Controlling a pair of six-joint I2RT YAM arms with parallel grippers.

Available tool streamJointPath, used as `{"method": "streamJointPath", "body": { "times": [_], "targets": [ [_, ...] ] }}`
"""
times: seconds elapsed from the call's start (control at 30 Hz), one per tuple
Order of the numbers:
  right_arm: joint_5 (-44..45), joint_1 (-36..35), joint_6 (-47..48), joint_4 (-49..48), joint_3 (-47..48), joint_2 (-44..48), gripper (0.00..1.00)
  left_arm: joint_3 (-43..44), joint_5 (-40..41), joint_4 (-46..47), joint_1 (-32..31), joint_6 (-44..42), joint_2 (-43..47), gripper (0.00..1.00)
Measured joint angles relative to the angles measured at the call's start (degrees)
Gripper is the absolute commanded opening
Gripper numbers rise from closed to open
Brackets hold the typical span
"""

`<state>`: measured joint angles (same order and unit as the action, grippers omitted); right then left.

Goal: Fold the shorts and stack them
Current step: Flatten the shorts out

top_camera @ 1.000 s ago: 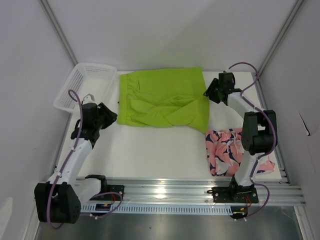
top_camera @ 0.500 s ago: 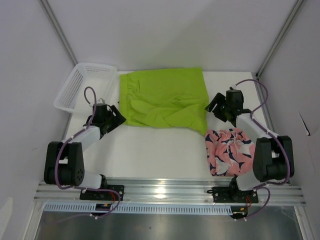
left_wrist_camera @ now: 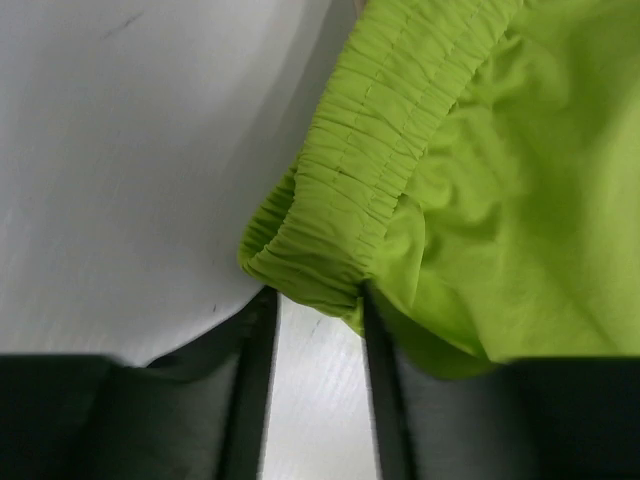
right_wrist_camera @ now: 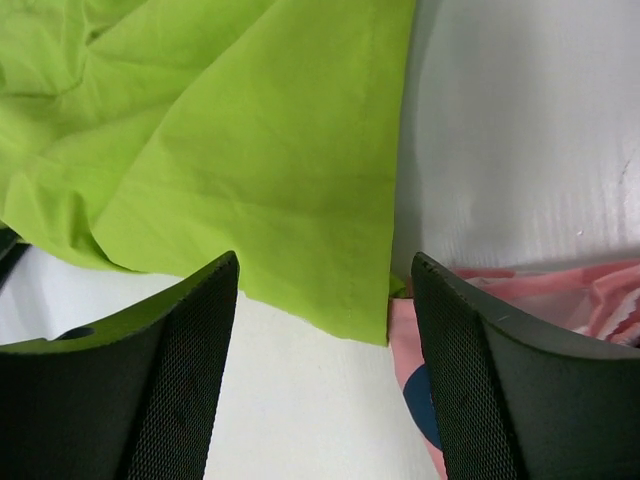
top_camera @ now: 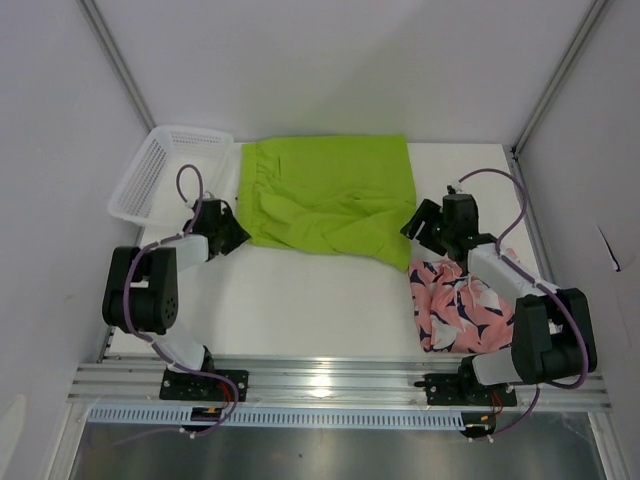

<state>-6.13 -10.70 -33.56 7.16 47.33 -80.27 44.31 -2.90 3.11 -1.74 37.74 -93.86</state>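
The lime green shorts [top_camera: 330, 195] lie spread at the back middle of the table, waistband to the left. My left gripper [top_camera: 233, 233] is at their near left corner. In the left wrist view its jaws stand apart [left_wrist_camera: 315, 295], with the gathered waistband corner [left_wrist_camera: 335, 230] right at the fingertips [left_wrist_camera: 262, 300] and bare table in the gap. My right gripper [top_camera: 417, 229] is open wide [right_wrist_camera: 322, 260] just above the green hem corner [right_wrist_camera: 330, 250]. The pink printed shorts [top_camera: 460, 305] lie crumpled at the near right, and their edge [right_wrist_camera: 600, 295] shows beside the right finger.
A white mesh basket [top_camera: 150, 180] stands at the back left, close to the left arm. The enclosure's walls and frame posts close in the table's sides. The right arm's forearm passes over the pink shorts.
The left gripper has come down to the green waistband corner. The right gripper has come down from the shorts' upper right edge to the near right hem corner. The right jaws stand wider.
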Motion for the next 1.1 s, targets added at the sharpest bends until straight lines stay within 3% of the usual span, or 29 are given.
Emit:
{"method": "streamJointPath", "body": {
  "times": [0.07, 0.1, 0.13, 0.43, 0.8, 1.1],
  "targets": [
    [0.7, -1.0, 0.5, -0.7, -0.8, 0.0, 0.69, 1.7, 0.0, -0.6, 0.0, 0.0, -1.7, 0.22],
    [1.0, -1.5, 0.8, -1.0, -1.2, -0.1, 0.69, 2.7, 0.0, -1.0, 0.0, 0.0, -2.6, 0.08],
    [1.3, -1.9, 1.1, -1.3, -1.6, -0.2, 0.69, 3.5, 0.2, -1.4, 0.0, 0.1, -3.2, 0.01],
    [4.2, -7.8, 4.1, -1.8, -2.4, -2.0, 0.69, 5.2, 0.2, -3.9, 0.0, -0.2, -3.2, 0.0],
    [7.6, -12.3, 5.7, 3.8, -4.2, 7.1, 0.69, 5.2, -0.6, -12.2, 0.0, -1.4, 15.0, 0.0],
    [6.3, -15.2, 4.0, 6.0, -11.2, 11.7, 0.69, 6.9, -2.4, -19.3, 0.0, -1.8, 20.8, 0.0]
  ]
}}
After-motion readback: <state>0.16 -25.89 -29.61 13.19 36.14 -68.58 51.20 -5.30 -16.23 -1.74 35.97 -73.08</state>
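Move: The left hand's parted fingers are at the green shorts' near-left waistband corner, which lies about 2 cm ahead and 1 cm lower; the white basket is some 17 cm ahead and 18 cm left. From the right hand, the shorts' near-right leg corner lies roughly 6 cm back, 2 cm right and 8 cm below, with the folded pink shorts about 15 cm back and 13 cm right. Left hand pinches and lifts waistband corner 12 cm; open right draws back 9 cm towards the leg corner. ##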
